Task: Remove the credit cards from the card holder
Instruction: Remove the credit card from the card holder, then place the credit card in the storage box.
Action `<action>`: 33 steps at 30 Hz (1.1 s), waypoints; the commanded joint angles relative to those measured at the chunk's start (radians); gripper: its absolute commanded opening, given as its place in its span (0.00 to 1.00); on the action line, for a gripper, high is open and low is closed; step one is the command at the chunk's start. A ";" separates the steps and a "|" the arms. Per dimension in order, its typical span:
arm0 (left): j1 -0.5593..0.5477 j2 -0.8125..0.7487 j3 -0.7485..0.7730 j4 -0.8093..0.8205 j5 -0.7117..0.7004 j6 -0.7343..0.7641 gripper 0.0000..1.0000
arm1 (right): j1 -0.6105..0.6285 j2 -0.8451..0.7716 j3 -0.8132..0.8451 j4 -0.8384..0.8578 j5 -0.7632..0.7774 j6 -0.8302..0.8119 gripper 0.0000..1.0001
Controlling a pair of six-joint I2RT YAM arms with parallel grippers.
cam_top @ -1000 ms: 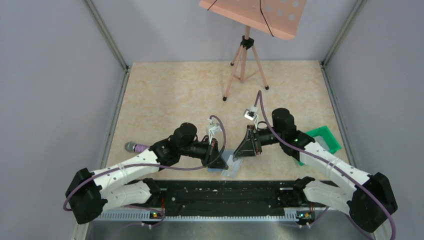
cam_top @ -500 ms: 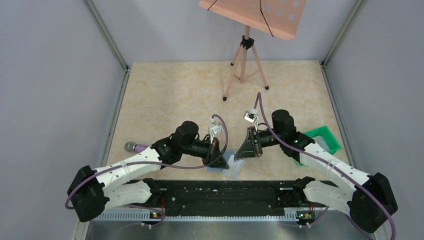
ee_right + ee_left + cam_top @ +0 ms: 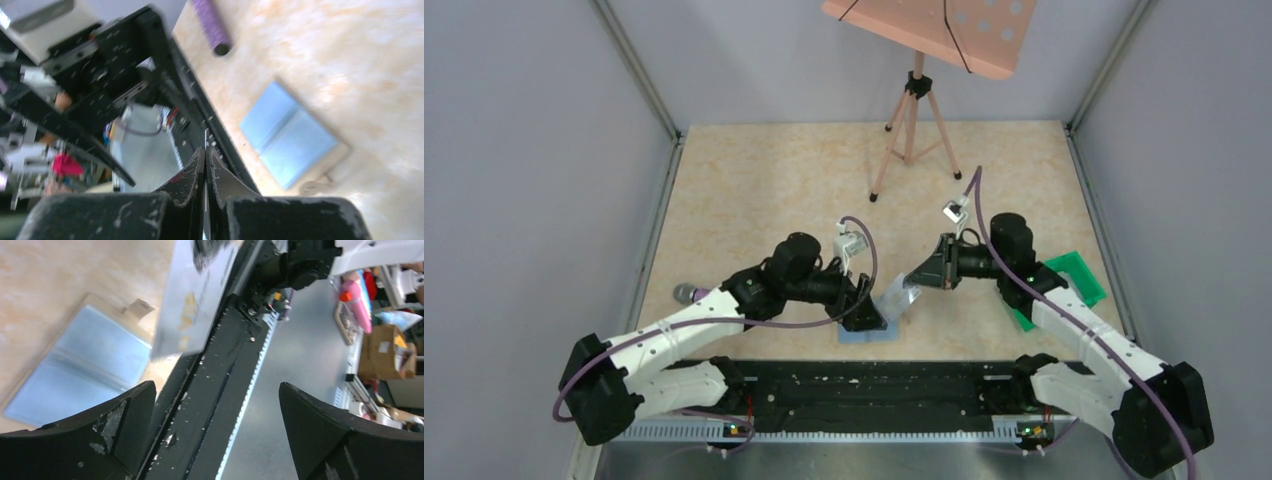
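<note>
The card holder (image 3: 862, 335) lies open on the table near the front edge, its two light-blue panels (image 3: 85, 370) facing up. A pale grey credit card (image 3: 892, 300) hangs tilted above it, apart from the holder. My right gripper (image 3: 912, 287) is shut on the card's upper end. In the right wrist view the card shows only as a thin edge between the closed pads of that gripper (image 3: 205, 152), and the card holder (image 3: 287, 135) lies below. My left gripper (image 3: 869, 315) hovers open beside the card (image 3: 192, 300), with nothing between its fingers (image 3: 107, 425).
A purple microphone (image 3: 694, 294) lies at the left. A green tray (image 3: 1069, 275) sits under the right arm. A music stand's tripod (image 3: 912, 125) stands at the back. The black base rail (image 3: 874, 385) runs right in front of the card holder.
My left gripper has gone from shut to wide open. My right gripper has closed on the card and drawn it towards the back, out of the card holder.
</note>
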 commanded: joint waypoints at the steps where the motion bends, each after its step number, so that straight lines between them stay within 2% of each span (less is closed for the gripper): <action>1: 0.006 -0.026 0.081 -0.107 -0.183 0.081 0.99 | -0.144 -0.051 -0.010 -0.012 0.126 0.064 0.00; 7: 0.005 -0.047 0.134 -0.197 -0.388 0.149 0.99 | -0.331 -0.179 0.035 -0.252 0.404 0.047 0.00; 12: 0.006 -0.093 0.112 -0.222 -0.644 0.170 0.99 | -0.434 -0.284 0.070 -0.379 0.653 0.061 0.00; 17: 0.005 -0.163 0.074 -0.239 -0.847 0.144 0.99 | -0.481 -0.370 0.158 -0.553 1.014 0.050 0.00; 22: 0.006 -0.208 0.079 -0.270 -0.885 0.127 0.99 | -0.486 -0.418 0.225 -0.662 1.286 0.044 0.00; 25: 0.006 -0.210 0.119 -0.318 -0.853 0.151 0.99 | -0.487 -0.421 0.251 -0.696 1.382 0.038 0.00; 29: 0.005 -0.212 0.143 -0.362 -0.819 0.201 0.99 | -0.491 -0.426 0.241 -0.709 1.421 0.039 0.00; 33: 0.005 -0.224 0.115 -0.362 -0.829 0.233 0.99 | -0.516 -0.429 0.196 -0.672 1.390 0.043 0.00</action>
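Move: The right hand already holds the freed card. From this hand the green box's middle lies about 34 cm to the right, 2 cm farther out and some 17 cm lower, with the earlier cards in it some 37 cm right and 3 cm out. The open card holder is about 9 cm left and 5 cm back, and a small grey tab is some 5 cm straight back. The left hand, open and empty, has the box roughly 41 cm to its right and 7 cm ahead. Sweeping fast to the right by about 31 cm, the right hand carries the pinched card away from the card holder to the green box, bowing outward on the way, rising a few centimetres late and swivelling roughly 100 degrees clockwise until the fingers point forward and right. The left hand, fingers staying open, backs off leftward and forward and turns counter-clockwise. ##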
